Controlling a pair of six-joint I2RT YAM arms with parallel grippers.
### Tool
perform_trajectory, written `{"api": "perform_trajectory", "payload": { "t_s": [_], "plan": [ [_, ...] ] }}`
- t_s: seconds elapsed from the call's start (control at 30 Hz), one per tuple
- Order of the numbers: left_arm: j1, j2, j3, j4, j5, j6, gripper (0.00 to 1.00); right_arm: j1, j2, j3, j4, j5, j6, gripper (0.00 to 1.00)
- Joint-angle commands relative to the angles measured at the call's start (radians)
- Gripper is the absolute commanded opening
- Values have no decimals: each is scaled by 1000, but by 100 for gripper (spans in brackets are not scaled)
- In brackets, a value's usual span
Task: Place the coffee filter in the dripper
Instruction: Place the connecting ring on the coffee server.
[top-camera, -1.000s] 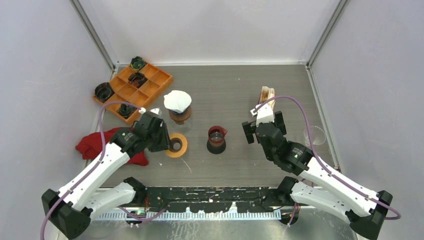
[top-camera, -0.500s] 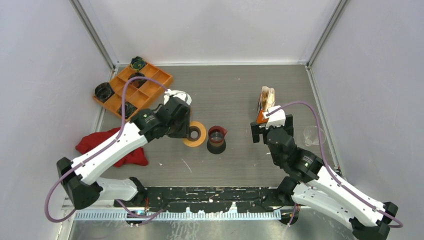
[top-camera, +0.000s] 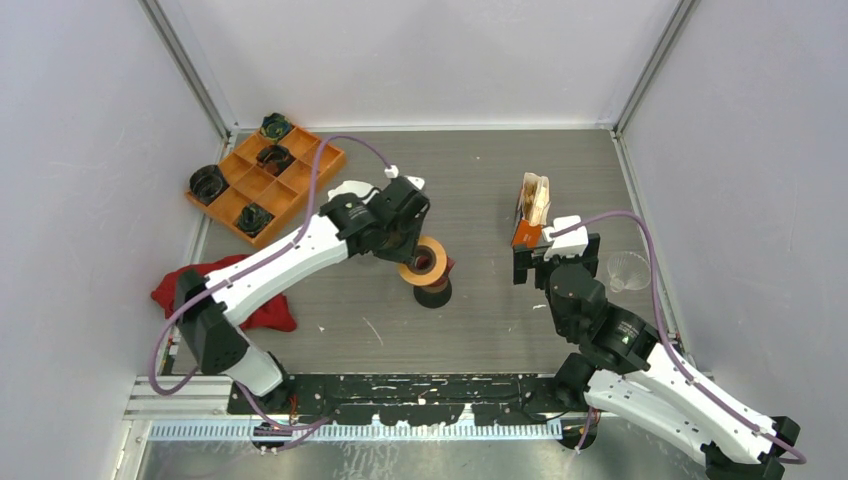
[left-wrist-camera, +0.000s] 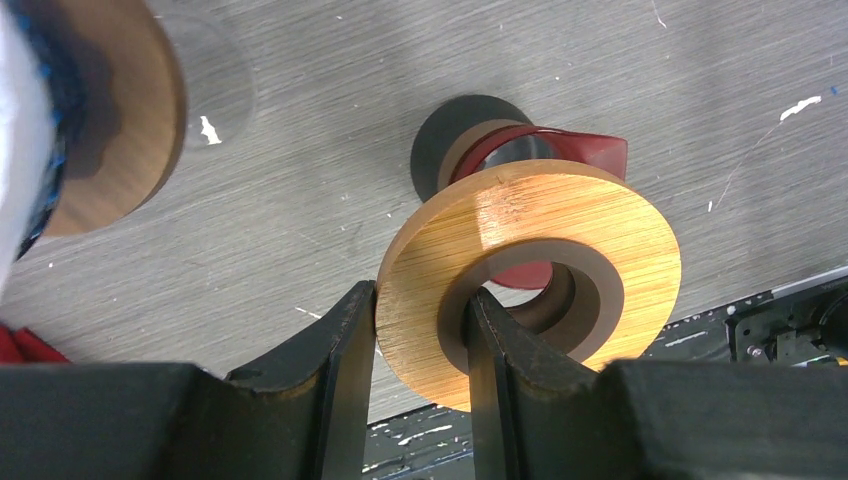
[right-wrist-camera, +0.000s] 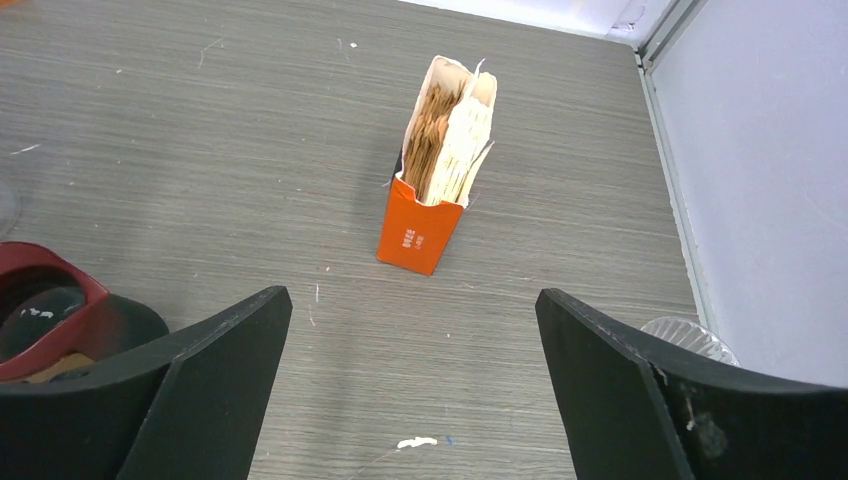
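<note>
Paper coffee filters (right-wrist-camera: 450, 140) stand in an open orange box (top-camera: 531, 208) right of centre. At the right wall sits a clear ribbed dripper (top-camera: 628, 270), whose rim (right-wrist-camera: 690, 335) shows in the right wrist view. My left gripper (left-wrist-camera: 420, 300) is shut on the rim of a wooden ring (left-wrist-camera: 530, 270). It holds the ring just above a dark red carafe (top-camera: 433, 287). My right gripper (right-wrist-camera: 412, 295) is open and empty over bare table. It faces the filter box (right-wrist-camera: 425, 225) from the near side.
A white filter on a wooden-collared stand (top-camera: 345, 190) lies partly under the left arm. An orange compartment tray (top-camera: 265, 175) with dark parts sits at the back left. A red cloth (top-camera: 195, 285) lies at the left.
The left arm carried the wooden ring rightward, from near the red cloth to over the carafe. The right gripper shifted slightly right.
</note>
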Motion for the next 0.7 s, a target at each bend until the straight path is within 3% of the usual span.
{"api": "perform_trajectory", "payload": {
  "t_s": [0.0, 0.67],
  "plan": [
    [-13, 55, 82, 40, 32, 40, 15, -1, -6, 2, 53, 27, -3, 100],
    [-15, 213, 178, -11, 48, 82, 21, -2, 12, 0, 54, 21, -12, 100]
  ]
}}
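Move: The left hand already holds the connecting ring. The coffee server's middle lies about 5 cm to this hand's right, roughly 1 cm ahead and 13 cm below. The dripper with its filter stands some 9 cm ahead and 9 cm left of the hand, and the filter box is about 11 cm farther out than the server and 18 cm to its right. From the idle right hand, the server is about 21 cm left, 2 cm ahead and 18 cm below. Rightward and down together, slowing as it goes, the left arm brings the ring in over the coffee server's mouth, about 4 cm each way with a small forward drift. The sideways travel dies out and the last bit is nearly straight down, the wrist turning only some 5 degrees. The fingers keep their pinch on the ring's left rim. ##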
